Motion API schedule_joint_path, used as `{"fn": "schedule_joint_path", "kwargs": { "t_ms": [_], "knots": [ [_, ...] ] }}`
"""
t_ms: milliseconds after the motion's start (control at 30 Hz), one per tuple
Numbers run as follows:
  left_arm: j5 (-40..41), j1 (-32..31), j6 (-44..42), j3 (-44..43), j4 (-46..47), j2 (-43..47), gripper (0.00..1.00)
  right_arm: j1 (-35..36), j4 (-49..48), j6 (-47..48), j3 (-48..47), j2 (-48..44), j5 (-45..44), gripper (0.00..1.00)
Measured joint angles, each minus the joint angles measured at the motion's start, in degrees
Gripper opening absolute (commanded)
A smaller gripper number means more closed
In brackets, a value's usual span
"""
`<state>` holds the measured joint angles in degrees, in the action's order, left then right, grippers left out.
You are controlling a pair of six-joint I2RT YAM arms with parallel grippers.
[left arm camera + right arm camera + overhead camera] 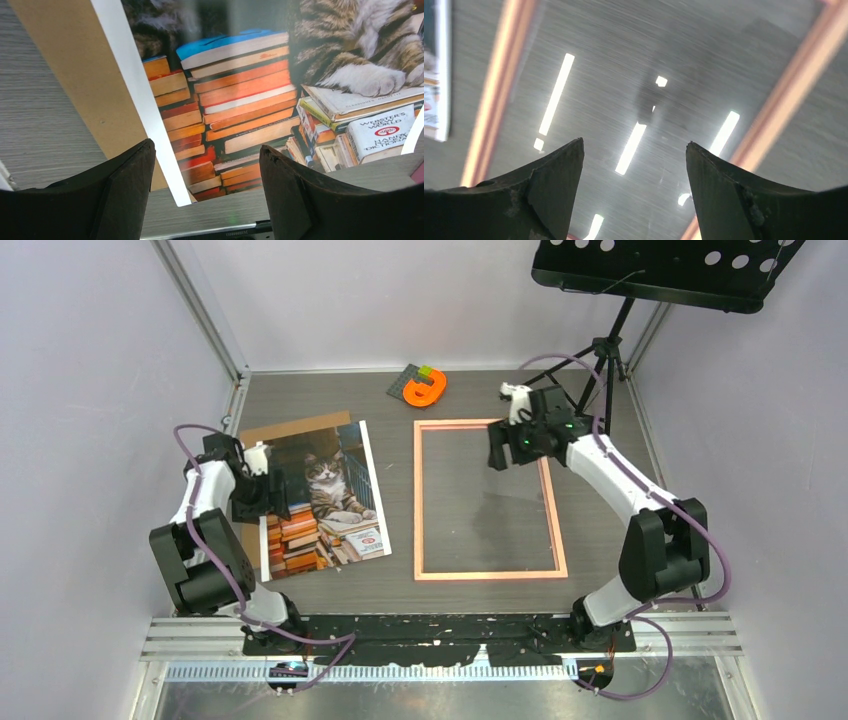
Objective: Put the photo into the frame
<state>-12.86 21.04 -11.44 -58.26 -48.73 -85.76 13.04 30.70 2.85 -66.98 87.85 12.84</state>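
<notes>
The photo [325, 502], a grey-and-white cat on stacks of colourful books with a white border, lies flat at the left on a brown backing board [290, 428]. My left gripper [270, 498] hovers over the photo's left edge. In the left wrist view it [206, 150] is open above the print [240, 100], near the corner, with nothing between its fingers. The pink frame [488, 574] lies flat in the middle with a clear pane. My right gripper [497, 450] is above the pane's far part, open and empty [634, 145] between the frame's rails [499, 95].
An orange object [425, 388] with a green block sits on a small dark plate at the back. A black music stand [660, 270] on a tripod [605, 355] stands at the back right. White walls enclose the table on three sides.
</notes>
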Motion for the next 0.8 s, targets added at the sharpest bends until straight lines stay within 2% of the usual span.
{"fn": "schedule_joint_path", "kwargs": {
  "t_ms": [167,367,600,800],
  "knots": [
    [-0.96,0.09,-0.04,0.00,-1.16,-2.40,0.74,10.47,-1.38,-0.76,-8.57,4.70,2.69,0.81],
    [-1.22,0.94,0.11,-0.09,-1.55,-4.28,0.73,19.41,-4.31,-3.65,-21.03,19.61,7.13,0.80],
    [-1.22,1.68,0.52,-0.79,-2.40,-7.54,0.72,24.94,-6.71,-7.02,-28.72,32.59,10.80,0.78],
    [-1.27,3.45,0.55,-2.01,-3.08,-7.72,0.72,25.92,-8.57,-10.47,-32.39,39.15,13.92,0.77]
  ]
}}
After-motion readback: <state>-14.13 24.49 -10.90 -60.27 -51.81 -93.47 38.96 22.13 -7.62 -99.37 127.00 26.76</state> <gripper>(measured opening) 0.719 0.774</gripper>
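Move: The photo lies flat, its middle about 46 cm left of the right hand, 6 cm nearer the base and 12 cm below; the empty frame's middle is some 7 cm to that hand's left, 6 cm back and 12 cm below. From the left hand, the photo's middle is about 4 cm ahead, 10 cm right and 6 cm below, with its left border under the open fingers. Sweeping left about 28 cm over the frame towards the photo's right border, the right hand first rises a little, then sinks well below its starting height, turning some 30 degrees, mostly counter-clockwise, fingers staying wide open. The left hand eases down about 2.5 cm and slightly back over the photo's left border, open, its fingers tipping nearer vertical. ##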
